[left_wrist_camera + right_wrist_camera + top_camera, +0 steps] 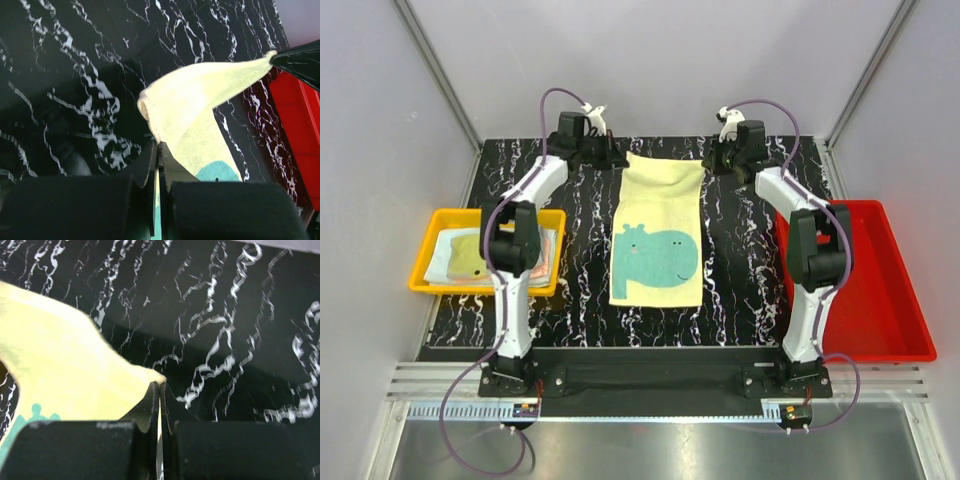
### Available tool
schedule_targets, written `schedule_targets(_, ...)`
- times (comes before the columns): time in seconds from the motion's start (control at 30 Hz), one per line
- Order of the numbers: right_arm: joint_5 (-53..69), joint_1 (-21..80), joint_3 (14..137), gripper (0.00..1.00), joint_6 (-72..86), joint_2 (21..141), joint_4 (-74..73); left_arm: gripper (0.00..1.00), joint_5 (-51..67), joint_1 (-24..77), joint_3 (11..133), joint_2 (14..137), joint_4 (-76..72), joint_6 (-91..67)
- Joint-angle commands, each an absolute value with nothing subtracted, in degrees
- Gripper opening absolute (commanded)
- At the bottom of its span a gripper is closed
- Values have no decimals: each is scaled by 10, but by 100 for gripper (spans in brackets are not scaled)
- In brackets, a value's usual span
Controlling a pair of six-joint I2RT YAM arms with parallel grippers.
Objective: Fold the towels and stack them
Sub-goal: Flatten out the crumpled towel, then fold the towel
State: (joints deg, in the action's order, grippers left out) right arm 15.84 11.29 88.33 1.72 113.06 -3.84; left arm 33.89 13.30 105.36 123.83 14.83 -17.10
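Observation:
A pale yellow towel point(658, 235) with a teal hippo print lies stretched lengthwise on the black marbled table point(740, 290). My left gripper point(616, 160) is shut on its far left corner, with yellow cloth point(180, 100) pinched between the jaws. My right gripper point(712, 160) is shut on its far right corner, and the cloth point(60, 360) runs off to the left. The far edge is lifted off the table between the two grippers. More towels point(470, 255), one light blue and one yellow-green, lie folded in the yellow tray point(428, 283).
A red tray point(895, 300) stands at the table's right edge. The yellow tray sits at the left edge beside my left arm point(515, 240). Grey walls close in the back and sides.

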Motion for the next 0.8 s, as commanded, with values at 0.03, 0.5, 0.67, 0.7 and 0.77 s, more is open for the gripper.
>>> schedule_targets(0.03, 237, 113, 952, 0, -21, 1162, 29, 0, 417, 127, 1115, 1276, 95, -157)
schedule_targets(0.5, 247, 112, 856, 0, -40, 1086, 3, 0, 400, 123, 1037, 1210, 154, -57)
schedule_targets(0.67, 244, 117, 766, 0, -16, 1006, -29, 0, 401, 123, 918, 1122, 113, -55)
schedule_targets(0.7, 223, 119, 746, 0, -14, 992, -46, 0, 401, 123, 905, 1114, 115, -55)
schedule_targets(0.77, 213, 129, 733, 0, -18, 982, -76, 0, 408, 124, 864, 1084, 112, -55)
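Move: Both grippers already pinch the towel's far corners, its far edge held up between them. The middle of the hippo on the towel lies about 18 cm back and 7 cm right of the left hand, some 13 cm below; from the right hand it is about 18 cm back and 10 cm left. The towel's near edge lies about 10 cm nearer the bases than the hippo. The yellow box is some 29 cm left and 16 cm back of the left hand. Keep both grippers shut on the far corners and ease forward a centimetre or so, the left sinking about 3 cm and the right drifting some 2 cm left. Then reverse and draw the raised edge back about 7 to 8 cm towards the hippo, nearly level, with the fingers of both hands swung inward by some 10 degrees. ##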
